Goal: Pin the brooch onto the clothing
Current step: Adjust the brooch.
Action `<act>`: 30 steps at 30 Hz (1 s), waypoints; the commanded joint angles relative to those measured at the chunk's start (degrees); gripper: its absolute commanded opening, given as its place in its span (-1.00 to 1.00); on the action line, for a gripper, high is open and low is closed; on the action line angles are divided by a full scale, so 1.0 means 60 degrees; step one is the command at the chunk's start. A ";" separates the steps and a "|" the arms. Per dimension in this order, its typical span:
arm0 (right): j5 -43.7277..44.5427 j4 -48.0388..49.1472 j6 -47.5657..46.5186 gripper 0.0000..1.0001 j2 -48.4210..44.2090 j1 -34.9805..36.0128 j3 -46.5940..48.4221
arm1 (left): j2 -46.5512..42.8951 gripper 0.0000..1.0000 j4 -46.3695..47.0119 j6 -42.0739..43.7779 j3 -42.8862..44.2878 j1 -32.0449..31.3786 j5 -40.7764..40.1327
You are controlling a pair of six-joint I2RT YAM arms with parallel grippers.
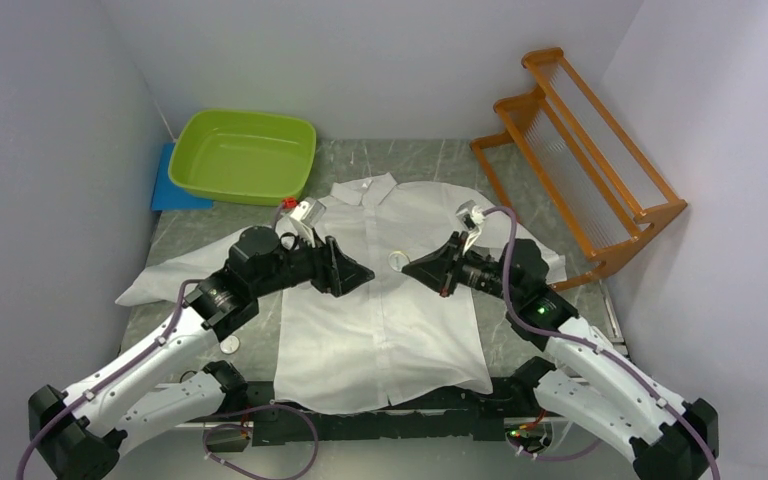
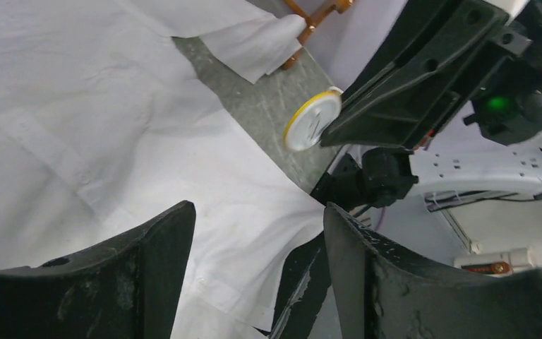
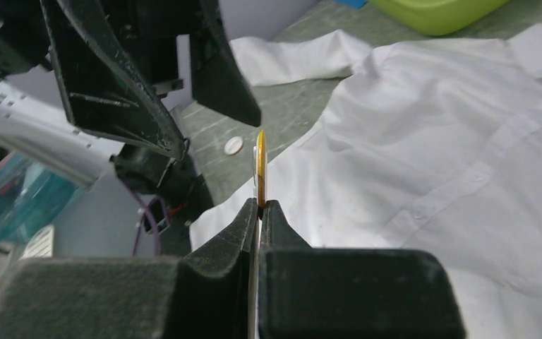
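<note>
The clothing, a white button-front shirt [image 1: 390, 310], lies spread flat on the table, collar toward the back. My right gripper [image 1: 410, 268] hovers over the shirt's chest, shut on the brooch [image 1: 398, 261], a small round disc with a yellow rim. In the right wrist view the brooch [image 3: 260, 166] stands edge-on, pinched at the tips of my right gripper [image 3: 261, 203]. My left gripper [image 1: 360, 272] faces it a short way to the left, open and holding nothing. In the left wrist view the brooch [image 2: 312, 120] shows ahead of my left gripper [image 2: 257, 208], above the shirt [image 2: 77, 106].
A small round disc [image 1: 230, 345] lies on the grey table left of the shirt. A green basin [image 1: 245, 155] on a blue mat [image 1: 165, 188] stands at the back left. An orange wooden rack [image 1: 580, 150] stands at the back right. White walls close in on three sides.
</note>
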 commanded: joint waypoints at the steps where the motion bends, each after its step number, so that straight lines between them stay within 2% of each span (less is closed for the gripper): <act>1: -0.1981 0.1250 0.0158 -1.00 0.0568 0.0008 0.0455 | 0.0383 0.41 0.1475 -0.0182 0.0329 0.0017 0.1302; 6: -0.2546 0.2528 0.0985 -1.00 0.0832 0.0008 0.0223 | 0.0589 0.35 0.2019 -0.0380 0.0403 0.0017 0.1670; 9: -0.2550 0.2933 0.1310 -1.00 0.0907 0.0007 0.0145 | 0.0574 0.19 0.2135 -0.0409 0.0368 0.0017 0.1721; 11: -0.2677 0.3066 0.1378 -1.00 0.0964 0.0008 0.0152 | 0.0547 -0.01 0.2166 -0.0381 0.0345 0.0017 0.1782; 19: -0.2964 0.3327 0.1544 -1.00 0.1171 0.0009 0.0206 | 0.0422 -0.31 0.2714 -0.0474 0.0212 0.0017 0.2128; 26: -0.2924 0.3242 0.1548 -1.00 0.1222 0.0008 0.0205 | 0.0556 -0.90 0.2985 -0.0494 0.0252 0.0017 0.2588; 27: -0.2884 0.3181 0.1525 -0.89 0.1215 0.0011 0.0219 | 0.0558 -0.94 0.2888 -0.0451 0.0274 0.0020 0.2579; 30: -0.2635 0.2705 0.1304 -0.12 0.1136 0.0016 0.0345 | 0.0496 -0.95 0.2526 -0.0190 0.0325 0.0024 0.2493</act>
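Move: The brooch is gripped edge-on in the right fingertips, its middle about 2 cm left and 1 cm ahead of the right hand. From the open left hand it lies some 7 cm to the right, 2 cm ahead and about 1 cm higher. The middle of the shirt front is roughly 25 cm beneath both hands, some 5 cm left of the right hand and level with it; the collar lies about 21 cm ahead of the right hand, 8 cm left and 25 cm below. Hand the brooch over in mid-air: bring the right gripper back, left and up about 5 cm, turning it some 15 degrees counter-clockwise, then hold still. Meanwhile lift the left gripper nearly 4 cm while easing right and back, turn it slightly clockwise and close its fingertips on the brooch's near edge; only then start opening the right fingers. ##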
